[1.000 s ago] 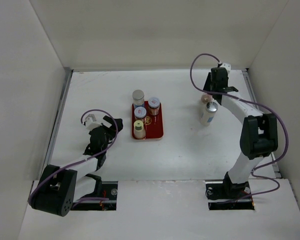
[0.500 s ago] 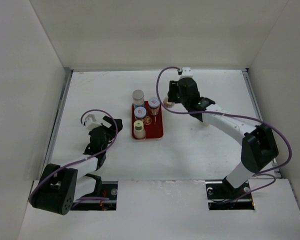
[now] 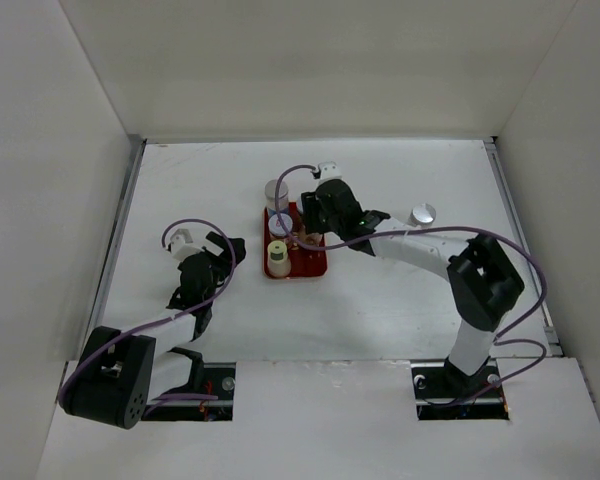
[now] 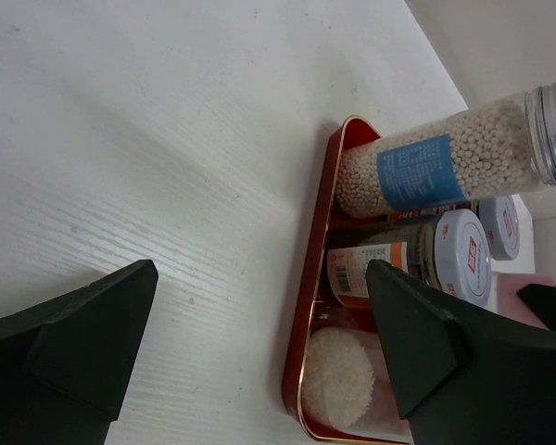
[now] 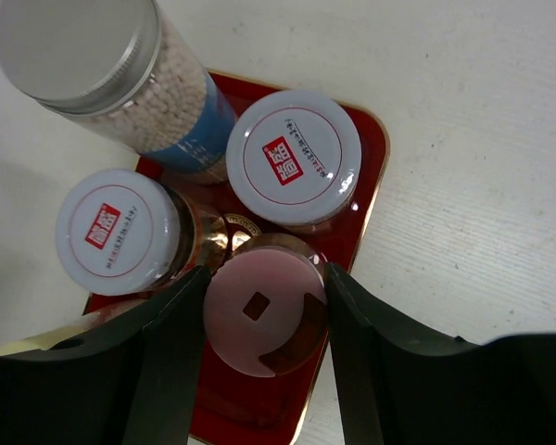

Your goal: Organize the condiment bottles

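The dark-red tray point(image 3: 318, 262) holds several condiment bottles: a tall silver-capped one with a blue label point(image 5: 102, 65), two white-capped jars point(image 5: 294, 158) point(image 5: 118, 230), and a cream-capped jar point(image 3: 278, 258). My right gripper point(image 5: 266, 278) is shut on a pink-capped jar point(image 5: 259, 324) over the tray's right side point(image 5: 366, 185), beside the white caps. In the top view that gripper point(image 3: 308, 222) covers the tray's back right corner. One more silver-capped bottle point(image 3: 423, 213) stands far right, partly behind the arm. My left gripper point(image 4: 259, 315) is open and holds nothing, left of the tray point(image 4: 310, 315).
White walls enclose the table on three sides. A purple cable loops over each arm. My right arm point(image 3: 420, 245) stretches across the table from its base to the tray. Bare tabletop point(image 3: 210, 180) lies left of the tray.
My right arm has swung left from the far right of the table, carrying the pink-capped jar to the tray. The silver-capped bottle stayed behind. My left arm has not moved.
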Available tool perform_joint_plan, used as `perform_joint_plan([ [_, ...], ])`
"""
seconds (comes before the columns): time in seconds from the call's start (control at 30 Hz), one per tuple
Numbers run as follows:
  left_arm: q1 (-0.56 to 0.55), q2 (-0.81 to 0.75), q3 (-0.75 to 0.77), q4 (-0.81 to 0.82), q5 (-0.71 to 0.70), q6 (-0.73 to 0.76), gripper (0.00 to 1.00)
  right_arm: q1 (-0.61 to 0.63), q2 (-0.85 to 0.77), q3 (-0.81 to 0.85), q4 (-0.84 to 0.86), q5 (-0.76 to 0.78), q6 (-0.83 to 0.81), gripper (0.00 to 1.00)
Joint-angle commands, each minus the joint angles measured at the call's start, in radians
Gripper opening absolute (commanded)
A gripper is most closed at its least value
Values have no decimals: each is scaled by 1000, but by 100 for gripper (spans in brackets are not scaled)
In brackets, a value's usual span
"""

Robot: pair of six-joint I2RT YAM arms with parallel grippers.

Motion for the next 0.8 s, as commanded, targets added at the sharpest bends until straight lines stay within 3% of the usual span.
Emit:
perform_joint_plan([
  [0.0, 4, -6, 6, 59, 19, -10, 100, 3, 30, 68, 59, 2, 2, 47],
  [0.1, 4, -17, 2, 59, 6, -10, 100, 9, 42, 66, 66, 37, -5, 48],
  [0.27, 5, -9, 6, 59, 19, -11, 100, 34, 51, 69, 58, 72, -25, 69],
  [0.43, 4, 0, 7, 59, 19, -11, 100, 39, -31, 33, 50, 76, -19, 78],
  [0.63, 2, -11, 4, 59, 11, -11, 100, 0, -267, -114, 50, 131, 7, 80],
  [0.77, -4, -3, 6, 59, 20, -16, 100, -85, -462, -265, 91, 342, 28, 86],
])
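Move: The right hand holds the pink-capped bottle upright over its place on the red tray, straight below, with the tray floor some 10 cm down. The right white-lidded jar is about 6 cm ahead and 1 left, the left white-lidded jar 8 cm left and level with it, and the silver-lidded bottle 26 cm to the right, level. From the left hand that tray spot lies about 7 cm ahead and 20 to the right, a little lower. The right hand eases the pink-capped bottle down the last 1.5 cm or so to the tray, behind the right white-lidded jar, steadies there and opens its fingers to let go of the cap. It then draws up and away, some 8 cm up from its lowest point and 8 cm to the right, slightly back, towards the silver-lidded bottle, the fingers opening further while the wrist tips them up and swings clockwise about 10 degrees each. ##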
